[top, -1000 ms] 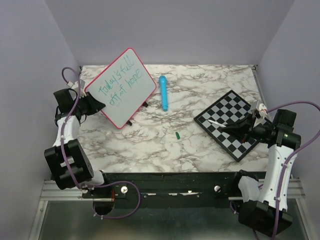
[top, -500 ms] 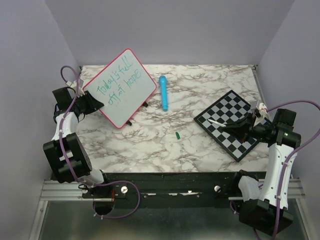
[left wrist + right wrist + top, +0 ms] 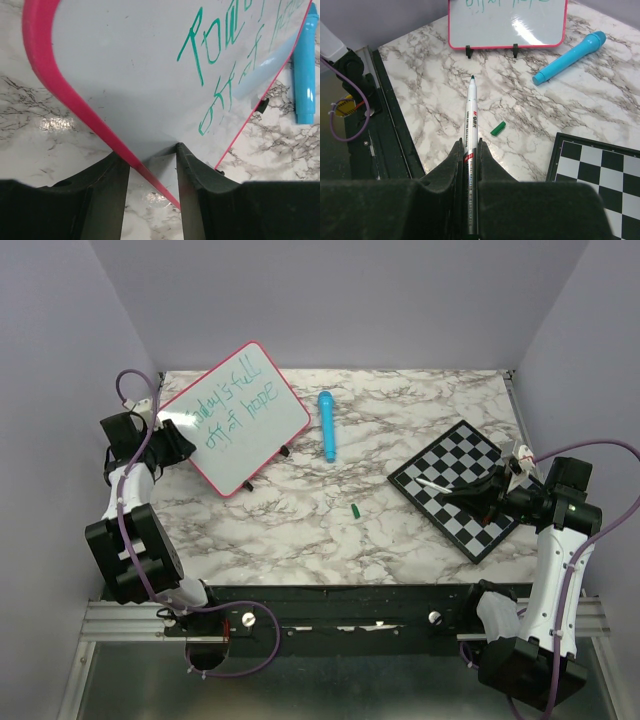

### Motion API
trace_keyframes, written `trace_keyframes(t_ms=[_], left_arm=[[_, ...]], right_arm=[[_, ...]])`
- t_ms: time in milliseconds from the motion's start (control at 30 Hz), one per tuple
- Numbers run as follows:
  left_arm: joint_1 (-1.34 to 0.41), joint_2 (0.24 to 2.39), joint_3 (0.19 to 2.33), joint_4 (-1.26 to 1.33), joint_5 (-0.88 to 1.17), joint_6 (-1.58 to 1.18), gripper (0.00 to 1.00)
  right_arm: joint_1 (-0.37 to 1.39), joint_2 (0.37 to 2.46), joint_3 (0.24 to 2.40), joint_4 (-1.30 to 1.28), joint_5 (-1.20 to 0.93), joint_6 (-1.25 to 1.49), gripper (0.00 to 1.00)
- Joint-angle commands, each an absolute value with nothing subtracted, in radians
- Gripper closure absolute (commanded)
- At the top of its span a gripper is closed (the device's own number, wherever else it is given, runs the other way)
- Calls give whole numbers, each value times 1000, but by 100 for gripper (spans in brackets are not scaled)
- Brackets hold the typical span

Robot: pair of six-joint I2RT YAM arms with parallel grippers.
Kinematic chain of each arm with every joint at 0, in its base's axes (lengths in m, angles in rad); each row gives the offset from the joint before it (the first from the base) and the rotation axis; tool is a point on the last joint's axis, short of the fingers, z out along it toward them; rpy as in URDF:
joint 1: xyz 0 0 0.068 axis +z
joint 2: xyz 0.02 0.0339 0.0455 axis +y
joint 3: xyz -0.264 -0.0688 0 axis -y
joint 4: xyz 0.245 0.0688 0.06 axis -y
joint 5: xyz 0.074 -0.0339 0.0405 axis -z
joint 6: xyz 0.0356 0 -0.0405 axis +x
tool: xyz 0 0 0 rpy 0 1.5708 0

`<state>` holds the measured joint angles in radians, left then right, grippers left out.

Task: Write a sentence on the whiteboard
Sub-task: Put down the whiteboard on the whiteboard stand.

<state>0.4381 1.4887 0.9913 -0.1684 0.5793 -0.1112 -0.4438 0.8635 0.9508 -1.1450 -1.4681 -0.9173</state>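
The whiteboard [image 3: 250, 455], white with a pink rim, stands tilted on two small black feet at the back left. The sentence [image 3: 235, 405] runs across it in two green lines, also seen in the left wrist view [image 3: 225, 60]. My left gripper [image 3: 178, 443] is at the board's left corner. Its jaws [image 3: 152, 152] are open, and the pink rim [image 3: 75, 105] crosses the gap with marble showing beside it. Over the chessboard, my right gripper [image 3: 478, 495] is shut on a silver marker [image 3: 470, 115]. Its uncapped green tip points toward the whiteboard [image 3: 485, 30].
A green cap [image 3: 355, 510] lies on the marble between the arms. A long blue marker-like object [image 3: 327, 426] lies just right of the whiteboard. The black-and-white chessboard [image 3: 450, 455] sits angled at the right. Purple walls enclose the table on three sides.
The left jaws have widened around the whiteboard's corner. The board has swung and settled with its left corner farther back. The right arm and marker have not moved.
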Motion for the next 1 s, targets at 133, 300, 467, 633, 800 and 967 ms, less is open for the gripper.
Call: trace_keyframes(t_ms=[133,300,467,633,800,967], left_arm=[[459,1460,1012,-133,505,-81,43],[460,1431,1000,-124,506,-90,33],[460,1381,971,-88,506,-104,24],[463,1353,965,-80,523,-121,23],[463,1292,950,-98,390,-132,22],[474,1209,937,-138,114,-172,21]], right_arm=[[-437,862,953,-1127,-1595,-916,99],[-437,858,953,-1127,-1595,-917,100],[-437,856,954,-1129,-1594,-919,100],[-437,850,954,-1131,-1595,-917,99],[-437,847,953,-1131,-1595,-919,100],[-437,853,951,-1127,-1592,-920,99]])
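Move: The left fingers, already half open, still straddle the left edge of the whiteboard, whose middle lies about 10 cm to the right and 6 cm ahead, at nearly hand height. The feet of its stand are some 14 cm right and 3 cm back, about 10 cm lower; the blue microphone lies roughly 28 cm right, 6 cm ahead and 9 cm down. From the right hand the whiteboard is about 43 cm left, 26 cm ahead and 14 cm below. The left fingers come free of the whiteboard's left edge, spreading from half to about three-quarters open as the hand eases a little to its left. The hand then climbs about 5.5 cm and, at the very end, swings farther left and slightly back, away from the board, its fingers tipping up some 10 degrees and turning counter-clockwise. ##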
